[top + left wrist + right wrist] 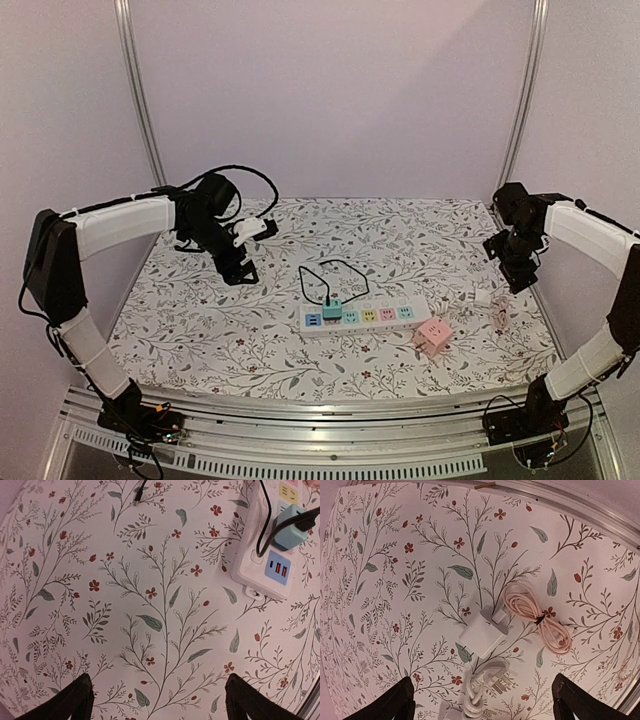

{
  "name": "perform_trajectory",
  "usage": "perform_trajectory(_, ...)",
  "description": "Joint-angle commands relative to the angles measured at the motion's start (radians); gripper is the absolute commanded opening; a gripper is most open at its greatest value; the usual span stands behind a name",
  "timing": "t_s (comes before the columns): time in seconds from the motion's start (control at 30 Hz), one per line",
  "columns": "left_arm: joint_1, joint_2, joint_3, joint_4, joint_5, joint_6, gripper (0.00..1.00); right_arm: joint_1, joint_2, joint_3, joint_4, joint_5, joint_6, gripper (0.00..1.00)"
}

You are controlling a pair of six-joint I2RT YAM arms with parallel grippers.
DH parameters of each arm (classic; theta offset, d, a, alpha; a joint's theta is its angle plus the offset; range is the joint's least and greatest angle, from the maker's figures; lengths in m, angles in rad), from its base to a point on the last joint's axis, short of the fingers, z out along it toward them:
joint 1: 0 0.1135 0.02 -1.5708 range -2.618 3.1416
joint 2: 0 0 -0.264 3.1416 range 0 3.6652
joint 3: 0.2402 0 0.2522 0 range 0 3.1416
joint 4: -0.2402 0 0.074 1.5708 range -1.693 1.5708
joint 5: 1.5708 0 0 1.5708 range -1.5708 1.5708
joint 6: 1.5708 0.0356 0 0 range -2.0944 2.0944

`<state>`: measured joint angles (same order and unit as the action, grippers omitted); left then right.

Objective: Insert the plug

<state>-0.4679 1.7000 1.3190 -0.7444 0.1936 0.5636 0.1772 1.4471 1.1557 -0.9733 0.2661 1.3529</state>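
A white power strip [362,317] lies mid-table, and the left wrist view catches its end [262,555]. A teal plug [333,308] [291,527] with a black cable sits in it. To the right lie a white charger plug [484,633] [482,296], joined to a coiled pink cable [540,617], and a white three-pin plug [496,675] with bundled white cord. My right gripper [485,705] [518,281] hangs open above these, touching nothing. My left gripper [162,705] [240,271] is open over bare cloth left of the strip.
A pink cube adapter [433,336] rests just right of the strip's near side. The black cable [330,275] loops behind the strip. A floral cloth [200,330] covers the table, with metal rails along the right edge [600,515] and the front.
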Motion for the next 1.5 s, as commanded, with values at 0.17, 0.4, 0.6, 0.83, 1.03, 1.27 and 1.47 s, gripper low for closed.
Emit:
perform_trajectory(0.17,0.003,-0.014,-0.032,0.016,0.003,-0.004,0.91,0.003,0.203,0.024,0.082,-0.115,0.285,0.95)
perform_trajectory(0.4,0.003,-0.015,-0.033,0.017,0.005,-0.003,0.91,-0.014,0.295,0.039,0.098,-0.123,0.314,0.96)
perform_trajectory(0.6,0.003,-0.012,-0.036,0.017,0.007,-0.002,0.91,-0.041,0.358,0.043,0.141,-0.139,0.322,0.99)
perform_trajectory(0.83,0.002,-0.014,-0.03,0.016,0.005,-0.004,0.91,-0.054,0.417,0.025,0.232,-0.199,0.333,0.99)
perform_trajectory(1.03,0.002,-0.015,-0.032,0.014,0.003,-0.005,0.91,-0.067,0.452,0.004,0.256,-0.215,0.322,0.92)
perform_trajectory(1.27,0.0,-0.005,-0.028,0.015,0.006,-0.005,0.91,-0.088,0.389,-0.056,0.261,-0.159,0.3,0.75)
perform_trajectory(1.47,0.002,-0.008,-0.033,0.015,0.001,-0.002,0.91,-0.093,0.352,-0.084,0.275,-0.109,0.23,0.43)
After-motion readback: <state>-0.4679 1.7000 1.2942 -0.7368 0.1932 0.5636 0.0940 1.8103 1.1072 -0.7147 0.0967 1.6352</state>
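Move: The white charger I go for stands on the table about 12 cm below my open right hand, some 3 cm ahead and 1 cm to its left. The pink cord bundle lies about 5 cm back and 5 cm to the right of the charger; the white corded plug is roughly 6 cm to the charger's left and 4 cm back. The pink cube is about 8 cm back and 14 cm left of my right hand. From my idle left hand the charger is some 61 cm to the right, level in reach and 11 cm below. I sink my right hand about 12 cm onto the white charger, easing forward some 3 cm on the way and turning the wrist roughly 20 degrees clockwise, so that the wide-open fingers come down astride its body. Once low, I close them about halfway onto the charger's two sides, drawing slightly back and right as they shut. ##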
